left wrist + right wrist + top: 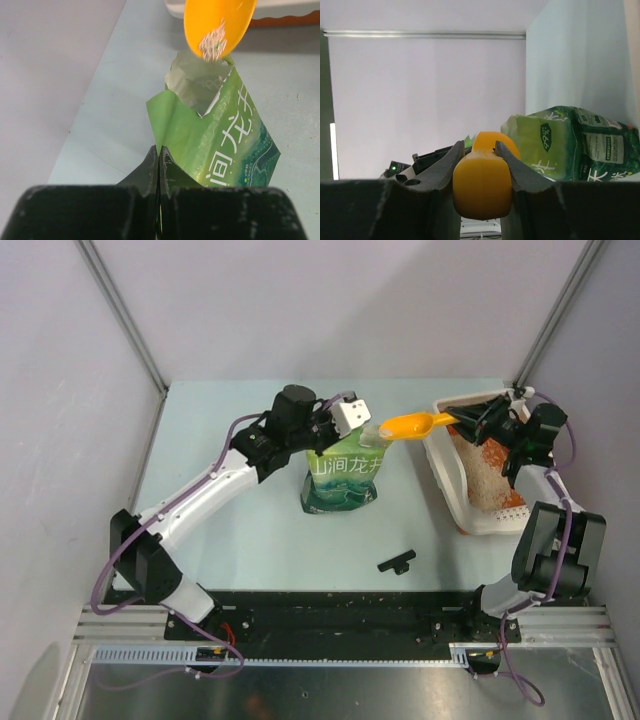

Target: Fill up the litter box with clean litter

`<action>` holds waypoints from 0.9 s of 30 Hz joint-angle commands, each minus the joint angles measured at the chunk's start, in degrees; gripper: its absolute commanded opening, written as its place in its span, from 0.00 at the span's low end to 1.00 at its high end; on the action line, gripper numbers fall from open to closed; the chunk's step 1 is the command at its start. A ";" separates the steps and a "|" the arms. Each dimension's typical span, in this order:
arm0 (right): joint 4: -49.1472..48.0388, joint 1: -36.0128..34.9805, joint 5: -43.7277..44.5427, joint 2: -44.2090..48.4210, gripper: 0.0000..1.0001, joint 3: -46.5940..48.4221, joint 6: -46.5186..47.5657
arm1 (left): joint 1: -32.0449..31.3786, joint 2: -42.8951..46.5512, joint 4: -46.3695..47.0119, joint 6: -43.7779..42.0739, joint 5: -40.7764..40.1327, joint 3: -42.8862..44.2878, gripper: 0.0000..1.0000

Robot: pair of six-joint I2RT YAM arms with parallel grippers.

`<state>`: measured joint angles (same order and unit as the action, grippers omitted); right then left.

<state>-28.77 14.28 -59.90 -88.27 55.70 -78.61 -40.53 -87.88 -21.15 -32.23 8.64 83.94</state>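
The white litter box (440, 465) with an orange inside stands at the right; pale beige clean litter (482, 478) lies in it. Its rim shows at the top of the left wrist view (280, 9). A green printed bag (343, 480) stands mid-table with its top torn open (200, 92). My left gripper (159, 150) is shut on the bag's top edge. My right gripper (476, 145) is shut on the handle of an orange scoop (482, 182). The scoop bowl (408, 425) hangs just above the bag's mouth and holds a few granules (215, 42).
A small black clip-like part (396, 562) lies on the table in front of the bag. Grey walls and metal posts close in the back and sides. The table's near edge carries the arm bases.
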 commanded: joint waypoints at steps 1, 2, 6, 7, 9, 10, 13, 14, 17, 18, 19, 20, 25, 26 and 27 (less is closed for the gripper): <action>-7.61 4.69 -1.19 6.17 0.00 -1.73 -4.18 | -0.51 -0.54 1.55 -1.70 -0.30 3.42 0.00; -7.61 5.74 -1.01 6.88 0.00 -2.43 -4.45 | -0.60 -0.63 1.55 -1.87 -0.03 3.51 0.00; -6.56 13.12 -0.83 10.83 0.00 -4.63 -4.54 | -1.04 -0.63 1.55 -2.31 1.02 3.95 0.00; -5.77 16.62 -0.66 11.79 0.00 -5.07 -3.93 | -1.21 -0.72 1.55 -2.49 1.37 4.12 0.00; -4.02 19.98 0.04 14.87 0.00 -6.39 -2.96 | -1.48 -0.98 1.55 -2.93 2.16 4.65 0.00; -3.49 23.56 0.13 15.75 0.00 -6.92 -2.61 | -1.74 -0.98 1.63 -3.10 2.43 4.91 0.00; 0.29 29.20 1.53 19.18 0.00 -9.11 -1.37 | -2.09 -1.51 1.63 -3.28 3.57 5.71 0.00; 0.91 32.62 1.97 19.80 0.00 -9.82 -1.29 | -2.18 -1.60 1.55 -3.37 3.83 5.88 0.00; 2.31 38.16 3.20 21.91 0.00 -11.75 -0.06 | -2.36 -1.69 1.55 -3.63 5.24 6.06 0.00; 3.54 39.14 3.73 22.69 0.00 -12.11 1.95 | -2.36 -1.60 1.63 -3.89 5.50 6.06 0.00; 4.94 40.11 4.43 24.01 0.00 -12.28 3.19 | -2.44 -1.51 1.55 -4.16 6.12 6.06 0.00; 6.17 40.64 6.18 24.72 0.00 -12.28 4.33 | -2.44 -1.60 1.63 -4.59 6.30 5.97 0.00; 14.25 41.00 13.12 27.62 0.00 -11.67 13.73 | -2.44 -1.33 1.63 -5.83 7.97 5.88 0.00; 16.36 41.00 14.45 27.89 0.00 -10.80 15.40 | -2.44 -1.33 1.55 -6.00 8.23 5.80 0.00; 20.65 41.26 15.76 28.06 0.00 -10.36 16.81 | -2.44 -0.99 1.63 -6.00 8.32 5.62 0.00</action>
<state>-18.06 54.96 -51.40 -62.61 43.00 -70.50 -42.00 -89.86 -23.29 -36.36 12.73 86.80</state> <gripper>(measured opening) 0.319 0.005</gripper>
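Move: The litter box's middle lies about 19 cm to the right of the right hand, some 6 cm farther out and roughly 18 cm below; that hand already pinches the orange scoop's handle. The green litter bag's middle is about 24 cm to its left, 5 cm back and 12 cm lower. From the left hand, which is shut on the bag's top edge, the litter box is some 47 cm to the right and 8 cm farther out. The orange scoop, with a little litter in it, is carried by its handle away from the litter bag and out over the litter box: the right hand sweeps some 23 cm right and 10 cm back, rising about 4 cm before easing down a little, while turning nearly 50 degrees clockwise. The left hand keeps its pinch on the bag's edge, drifting about 2 cm right. ##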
